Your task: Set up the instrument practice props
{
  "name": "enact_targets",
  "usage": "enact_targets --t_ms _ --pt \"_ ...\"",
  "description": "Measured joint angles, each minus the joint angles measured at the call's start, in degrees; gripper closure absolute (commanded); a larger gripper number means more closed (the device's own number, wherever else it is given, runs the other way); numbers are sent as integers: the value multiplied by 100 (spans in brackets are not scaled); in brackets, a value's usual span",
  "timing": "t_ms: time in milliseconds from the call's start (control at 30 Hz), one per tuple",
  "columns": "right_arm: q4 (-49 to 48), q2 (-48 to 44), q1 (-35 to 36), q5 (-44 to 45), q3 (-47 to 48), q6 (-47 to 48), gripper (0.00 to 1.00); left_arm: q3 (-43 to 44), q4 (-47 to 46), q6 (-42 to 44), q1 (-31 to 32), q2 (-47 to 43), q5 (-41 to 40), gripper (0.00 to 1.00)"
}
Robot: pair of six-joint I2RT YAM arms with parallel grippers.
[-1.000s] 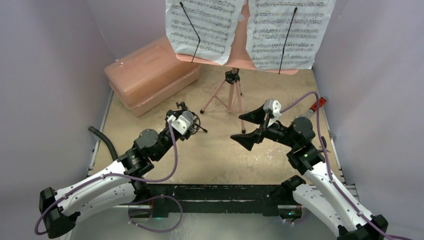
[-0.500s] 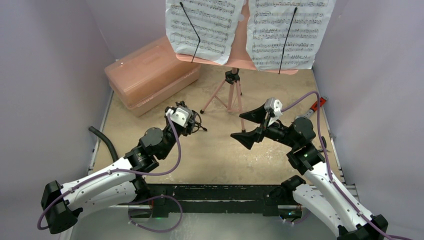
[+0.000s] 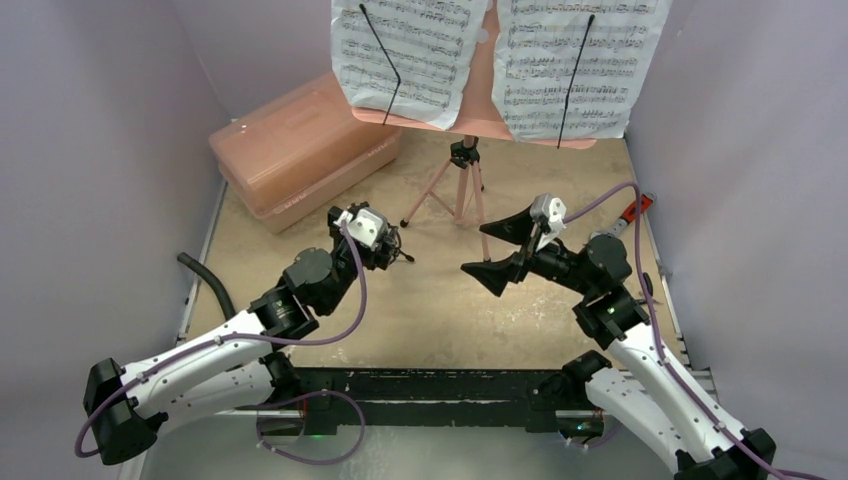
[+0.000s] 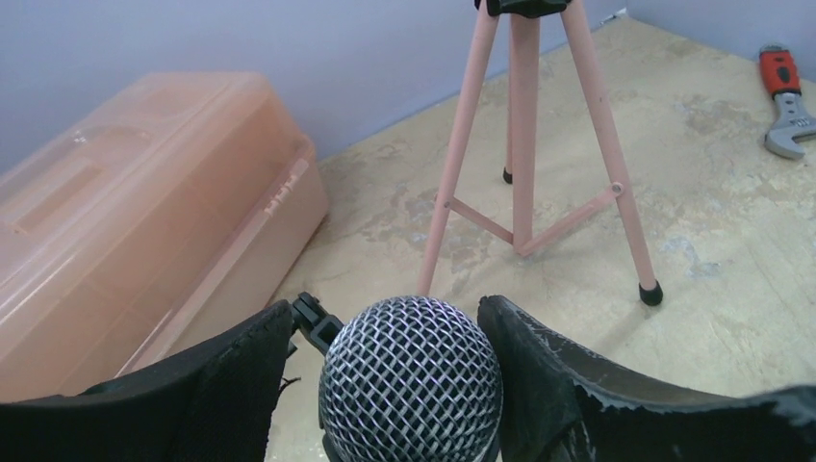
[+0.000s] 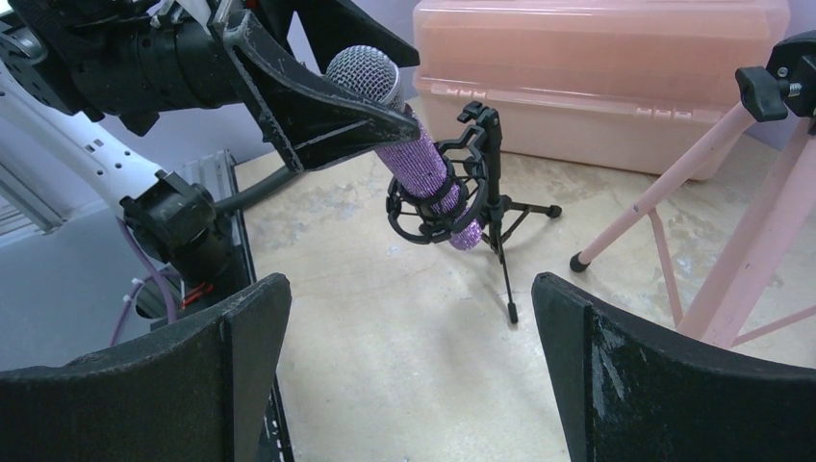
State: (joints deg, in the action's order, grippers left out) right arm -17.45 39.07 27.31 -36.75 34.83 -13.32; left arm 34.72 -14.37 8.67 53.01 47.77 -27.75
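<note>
The glittery purple microphone (image 5: 423, 159) sits tilted in the black shock-mount mini tripod (image 5: 491, 183), which stands on the table left of the middle (image 3: 398, 252). My left gripper (image 4: 385, 318) is open around the mesh microphone head (image 4: 412, 380). A gap shows at its left finger, and the right finger lies close against the mesh. My right gripper (image 3: 475, 252) hangs open and empty over the middle of the table, facing the microphone. The pink music stand (image 3: 458, 195) stands at the back with two white sheet-music pages (image 3: 405, 50) (image 3: 575, 60) on its desk.
A big pink plastic case (image 3: 300, 150) lies at the back left, close behind the mini tripod. A red-handled wrench (image 3: 637, 208) lies by the right wall. A black hose (image 3: 205, 280) runs along the left edge. Purple walls close in three sides.
My left arm has reached a little farther toward the back and its jaws have widened around the microphone head. The right arm has not moved.
</note>
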Motion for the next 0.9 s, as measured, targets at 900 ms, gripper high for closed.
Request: enact_targets --t_ms 900 --pt "-787 481 0 28 -2 -343 2 2723 2218 -1381 -1624 1032 1029 0"
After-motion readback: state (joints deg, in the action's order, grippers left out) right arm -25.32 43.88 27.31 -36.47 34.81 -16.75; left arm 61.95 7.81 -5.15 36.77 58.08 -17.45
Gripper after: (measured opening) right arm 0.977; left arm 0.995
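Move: The microphone head and neck sit between the left hand's half-open fingers. The microphone's middle is some 3 cm ahead of that hand, dead in line sideways and about 6 cm below. Its small stand is centred about 7 cm ahead, 1 cm left and 13 cm down. The music stand's legs are roughly 17 cm ahead and 16 cm right, the pink case some 22 cm ahead and 17 cm left. From the right hand, the microphone's middle is about 6 cm ahead, 19 cm left and 9 cm lower. The left fingers, already loosening, spread fully and let go of the microphone just below its head, while the hand backs off barely a centimetre and then climbs about 9 cm off it. Near the top the hand swings forward some 6 cm and about 3 cm left, passing over the small stand towards the pink case, with the wrist tipping down and rolling by roughly 10 degrees each and the fingers staying wide open. ##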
